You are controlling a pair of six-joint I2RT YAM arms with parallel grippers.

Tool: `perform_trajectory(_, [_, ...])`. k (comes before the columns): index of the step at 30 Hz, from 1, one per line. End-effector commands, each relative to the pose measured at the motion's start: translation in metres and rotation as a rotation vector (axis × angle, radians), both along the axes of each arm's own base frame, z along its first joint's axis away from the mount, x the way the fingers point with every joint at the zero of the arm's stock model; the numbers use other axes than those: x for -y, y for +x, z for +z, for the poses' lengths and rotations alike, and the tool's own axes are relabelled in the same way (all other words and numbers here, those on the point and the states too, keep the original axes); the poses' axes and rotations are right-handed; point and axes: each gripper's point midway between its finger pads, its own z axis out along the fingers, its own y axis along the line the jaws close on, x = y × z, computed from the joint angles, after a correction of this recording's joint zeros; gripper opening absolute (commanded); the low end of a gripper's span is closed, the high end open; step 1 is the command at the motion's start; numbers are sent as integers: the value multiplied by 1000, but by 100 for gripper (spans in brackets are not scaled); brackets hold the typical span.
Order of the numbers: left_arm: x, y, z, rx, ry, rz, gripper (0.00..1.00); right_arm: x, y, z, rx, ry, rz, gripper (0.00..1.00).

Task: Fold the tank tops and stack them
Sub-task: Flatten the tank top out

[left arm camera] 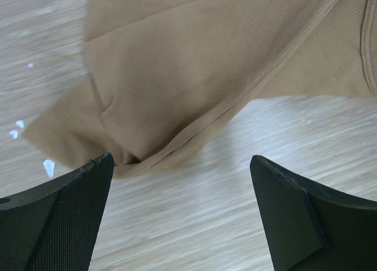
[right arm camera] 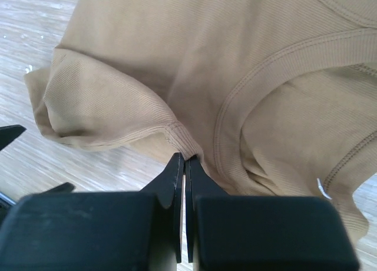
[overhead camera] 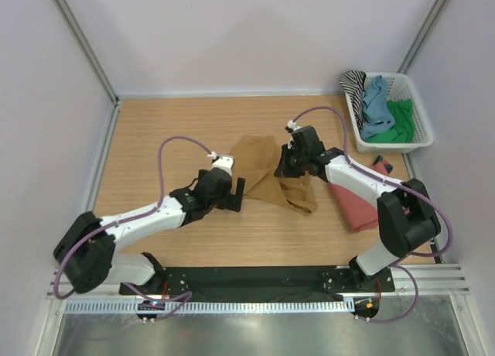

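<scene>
An ochre-brown tank top [overhead camera: 263, 174] lies rumpled at the middle of the table. My right gripper [overhead camera: 285, 166] is at its middle. In the right wrist view the jaws [right arm camera: 185, 159] are pressed together on a ribbed hem of the ochre-brown tank top [right arm camera: 235, 65], and the cloth bunches up from the pinch. My left gripper [overhead camera: 238, 193] stands open at the cloth's lower left. In the left wrist view its fingers [left arm camera: 181, 165] are wide apart over bare wood, just short of the tank top's folded corner [left arm camera: 194, 76]. A rust-red tank top [overhead camera: 356, 205] lies under the right arm.
A white basket [overhead camera: 424, 124] at the back right holds a striped [overhead camera: 354, 83], a blue [overhead camera: 377, 108] and a green [overhead camera: 398, 124] tank top. Grey walls close the table on three sides. A black rail runs along the near edge.
</scene>
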Motion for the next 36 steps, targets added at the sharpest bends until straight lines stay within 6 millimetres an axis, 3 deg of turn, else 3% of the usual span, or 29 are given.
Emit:
perform_trajectory(1, [12, 15, 3, 17, 80, -13, 98, 1, 11, 16, 27, 31, 10, 1])
perform_trajectory(2, [9, 16, -8, -10, 125, -4, 98, 4, 11, 17, 29, 25, 8, 1])
perform_trajectory(7, [7, 27, 3, 11, 123, 70, 98, 41, 17, 12, 25, -30, -99, 1])
perform_trajectory(11, [8, 26, 23, 38, 0, 147, 100, 73, 18, 6, 12, -26, -212, 1])
perform_trajectory(16, [-6, 24, 35, 34, -140, 280, 100, 95, 16, -1, 13, -29, -292, 1])
perform_trajectory(20, [-11, 14, 26, -100, -328, 400, 100, 96, 18, -5, 26, -15, -305, 1])
perform_trajectory(21, [-21, 19, 24, -127, -378, 457, 100, 96, 18, -7, 20, -13, -307, 1])
perform_trajectory(23, [-38, 16, 5, -258, -476, 574, 100, 93, 18, -8, 19, -3, -296, 1])
perform_trajectory(25, [-41, 14, -10, -350, -589, 647, 100, 92, 18, -9, 20, 8, -298, 1])
perform_trajectory(28, [-37, 9, -21, -425, -675, 696, 91, 91, 18, -5, 28, 17, -297, 1])
perform_trajectory(29, [-32, 7, -21, -447, -700, 687, 83, 91, 18, -5, 30, 15, -298, 1])
perform_trajectory(31, [-28, 6, -26, -477, -745, 706, 78, 92, 17, -3, 39, 17, -300, 1])
perform_trajectory(33, [-22, 5, -27, -501, -775, 701, 65, 92, 18, -1, 45, 19, -302, 1])
perform_trajectory(36, [-21, 4, -35, -525, -794, 734, 62, 91, 18, 0, 48, 27, -300, 1])
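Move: The tan tank top's near-left corner lies about 4 cm ahead of the empty left hand, 4 cm to its left and 6 below; the fold pinched by the right hand is some 8 cm ahead and 17 to its right. From the right hand, the tank top's right flap hangs about 7 cm back and 9 to the right, the red folded tank top 7 cm back and 25 to the right, both roughly 7 below. The tan tank top's fold, still pinched in the shut right fingers, is drawn about 10 cm right towards the red folded one, sinking 2 cm with a slight clockwise turn, then held there. The open left hand dips forward, rises and swings left, then drops some 7 cm to the near-left corner, rolling about 60 degrees counter-clockwise as its fingers start closing around it. ##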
